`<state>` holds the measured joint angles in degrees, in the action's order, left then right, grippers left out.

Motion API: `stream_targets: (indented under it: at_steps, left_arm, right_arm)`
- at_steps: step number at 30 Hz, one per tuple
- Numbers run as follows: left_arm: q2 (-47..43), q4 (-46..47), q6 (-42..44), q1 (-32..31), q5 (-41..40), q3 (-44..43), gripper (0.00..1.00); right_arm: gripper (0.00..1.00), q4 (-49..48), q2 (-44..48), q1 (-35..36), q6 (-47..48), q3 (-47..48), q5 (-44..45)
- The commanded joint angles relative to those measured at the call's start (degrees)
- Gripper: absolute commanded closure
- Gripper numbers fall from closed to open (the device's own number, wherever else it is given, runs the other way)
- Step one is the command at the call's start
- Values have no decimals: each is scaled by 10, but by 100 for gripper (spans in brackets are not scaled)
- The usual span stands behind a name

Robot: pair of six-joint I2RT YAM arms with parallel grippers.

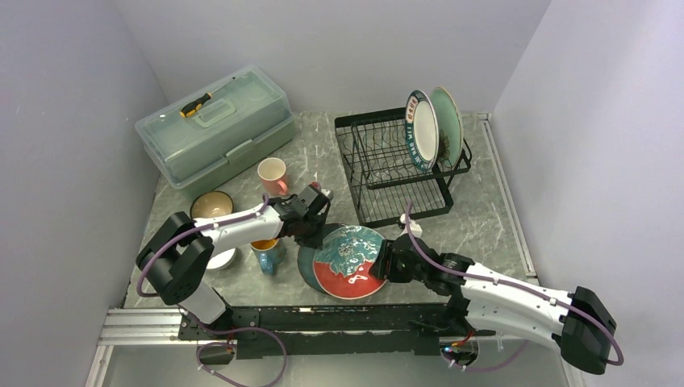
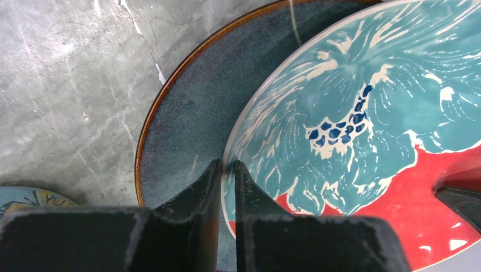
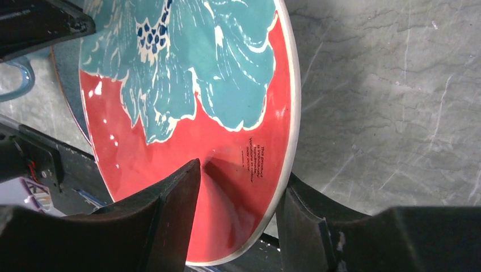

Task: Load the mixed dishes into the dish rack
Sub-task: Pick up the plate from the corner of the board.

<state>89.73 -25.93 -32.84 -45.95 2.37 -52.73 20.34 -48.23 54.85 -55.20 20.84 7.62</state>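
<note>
The teal-and-red patterned plate [image 1: 348, 262] [image 2: 368, 113] [image 3: 187, 85] is tilted over the plain teal plate [image 1: 305, 262] [image 2: 193, 113], which lies flat on the table. My left gripper [image 1: 316, 231] [image 2: 227, 167] is shut on the patterned plate's left rim, its jaws nearly together. At the opposite rim my right gripper [image 1: 385, 262] [image 3: 241, 181] is closing on the same plate, one finger on the red face, the other behind the edge. The black wire dish rack [image 1: 395, 173] stands behind, with the white dark-rimmed plate [image 1: 422, 129] and the pale green plate [image 1: 450, 121] upright in it.
A pink mug [image 1: 273, 176] stands behind the left arm and a blue mug [image 1: 266, 254] just under it. A tan bowl [image 1: 211, 205] and a white bowl [image 1: 222, 258] lie to the left. A green lidded box [image 1: 214, 129] with a screwdriver [image 1: 198, 105] fills the back left.
</note>
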Motion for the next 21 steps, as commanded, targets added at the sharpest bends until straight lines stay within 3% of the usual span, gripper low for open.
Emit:
stream_targets:
  at_steps: [1, 15, 21]
  left_arm:
    - [16, 15, -20, -18, 39, 0, 88]
    - [15, 24, -23, -30, 53, -1, 89]
    - [14, 23, -25, -34, 53, -1, 89]
  right_arm:
    - [49, -30, 29, 2, -33, -7, 23]
    - [57, -77, 122, 2, -113, -67, 36]
    - [81, -82, 135, 2, -119, -65, 38]
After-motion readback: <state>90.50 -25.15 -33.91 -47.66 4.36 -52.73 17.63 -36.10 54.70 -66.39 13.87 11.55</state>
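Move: The red-and-teal plate, its left rim already pinched by the left hand, has its middle about 8 cm left and 3 cm ahead of the right hand, whose open fingers straddle its right rim. The dark blue plate lies beneath, its middle about 13 cm left and 4 cm ahead; the dish rack's middle is some 27 cm ahead and 6 cm right. From the left hand, the red-and-teal plate's middle is 10 cm right and 5 cm back. Right fingers close onto the plate's right rim, wrist rolling some 15 degrees, while the left draws it rightward 1 cm. ##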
